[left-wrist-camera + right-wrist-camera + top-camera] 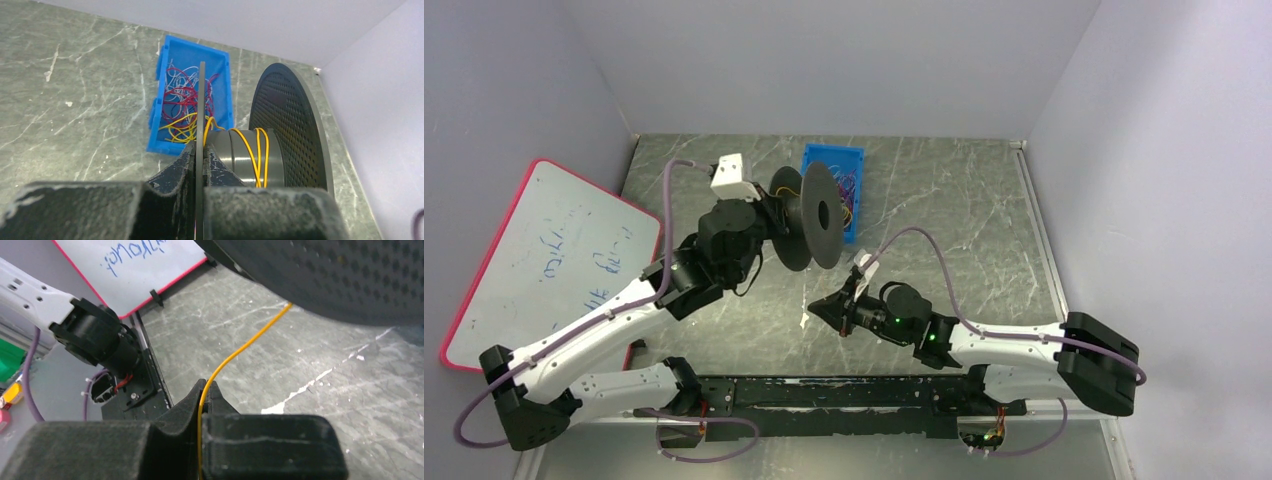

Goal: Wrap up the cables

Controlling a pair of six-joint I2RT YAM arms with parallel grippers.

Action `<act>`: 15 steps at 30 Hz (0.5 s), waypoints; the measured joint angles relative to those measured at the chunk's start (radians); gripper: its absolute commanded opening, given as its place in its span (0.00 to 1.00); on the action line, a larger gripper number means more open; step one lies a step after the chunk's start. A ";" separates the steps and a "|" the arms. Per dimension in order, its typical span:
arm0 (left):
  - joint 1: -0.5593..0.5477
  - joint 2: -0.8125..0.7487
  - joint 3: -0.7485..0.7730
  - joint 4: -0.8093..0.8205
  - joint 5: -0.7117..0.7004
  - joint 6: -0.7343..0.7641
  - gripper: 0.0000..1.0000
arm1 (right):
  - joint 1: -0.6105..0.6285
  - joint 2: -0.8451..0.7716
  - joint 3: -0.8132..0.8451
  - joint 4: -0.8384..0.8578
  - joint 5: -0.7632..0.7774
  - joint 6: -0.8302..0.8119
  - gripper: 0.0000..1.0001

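Note:
My left gripper (201, 150) is shut on the thin near flange of a black spool (291, 125), holding it above the table. A yellow cable (258, 152) makes a few turns around the spool's grey hub. More cables (182, 102), red, yellow and white, lie tangled in a blue bin (159, 107) beyond it. My right gripper (203, 390) is shut on a yellow cable (235, 354), which rises from the jaws toward the perforated spool flange (330, 275) overhead. In the top view the spool (816, 214) hangs by the bin (828, 160), the right gripper (819, 305) below it.
A red-framed whiteboard (544, 250) leans at the left wall. The left arm's base and black mounting rail (100, 340) lie to the left in the right wrist view. Lilac hoses (924, 245) loop over both arms. Walls close the table on three sides.

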State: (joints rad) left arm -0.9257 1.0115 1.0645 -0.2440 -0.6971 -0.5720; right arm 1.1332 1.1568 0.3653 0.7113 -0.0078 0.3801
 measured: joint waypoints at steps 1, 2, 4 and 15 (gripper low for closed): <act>0.000 0.011 0.000 0.002 -0.009 0.002 0.07 | 0.009 -0.005 0.014 -0.016 0.010 -0.003 0.00; 0.000 0.022 0.000 0.003 -0.018 0.004 0.07 | 0.019 -0.011 0.033 -0.036 0.023 -0.008 0.00; 0.000 0.045 0.000 0.004 -0.036 0.008 0.07 | 0.035 -0.019 0.068 -0.063 0.043 -0.019 0.00; -0.001 0.087 -0.043 -0.020 -0.087 0.018 0.07 | 0.107 -0.027 0.236 -0.227 0.154 -0.085 0.00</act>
State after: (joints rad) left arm -0.9268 1.0981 1.0218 -0.2638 -0.7841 -0.5545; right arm 1.2404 1.1294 0.6010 0.4843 0.1463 0.2947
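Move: The left hand still pinches the spool's left flange, the spool's middle some 4 cm ahead, 4 cm right and 3 cm below its fingertips. The right hand still holds the yellow cable's end; from it the spool's middle is about 13 cm ahead, level sideways and 13 cm higher. The blue bin's middle lies some 34 cm ahead, 4 cm right and 12 cm below the right hand. Fingers shut on the yellow cable's end, the right hand climbs about 6 cm on the robot's side of the spool and slips 2 or 3 cm left, bringing the cable up towards the gap between the flanges while its fingers tip up slightly. The left hand keeps its pinch on the left flange and lowers the spool about 5 cm to meet it, easing slightly forward at first and rolling some 10 degrees so that its right side dips. ##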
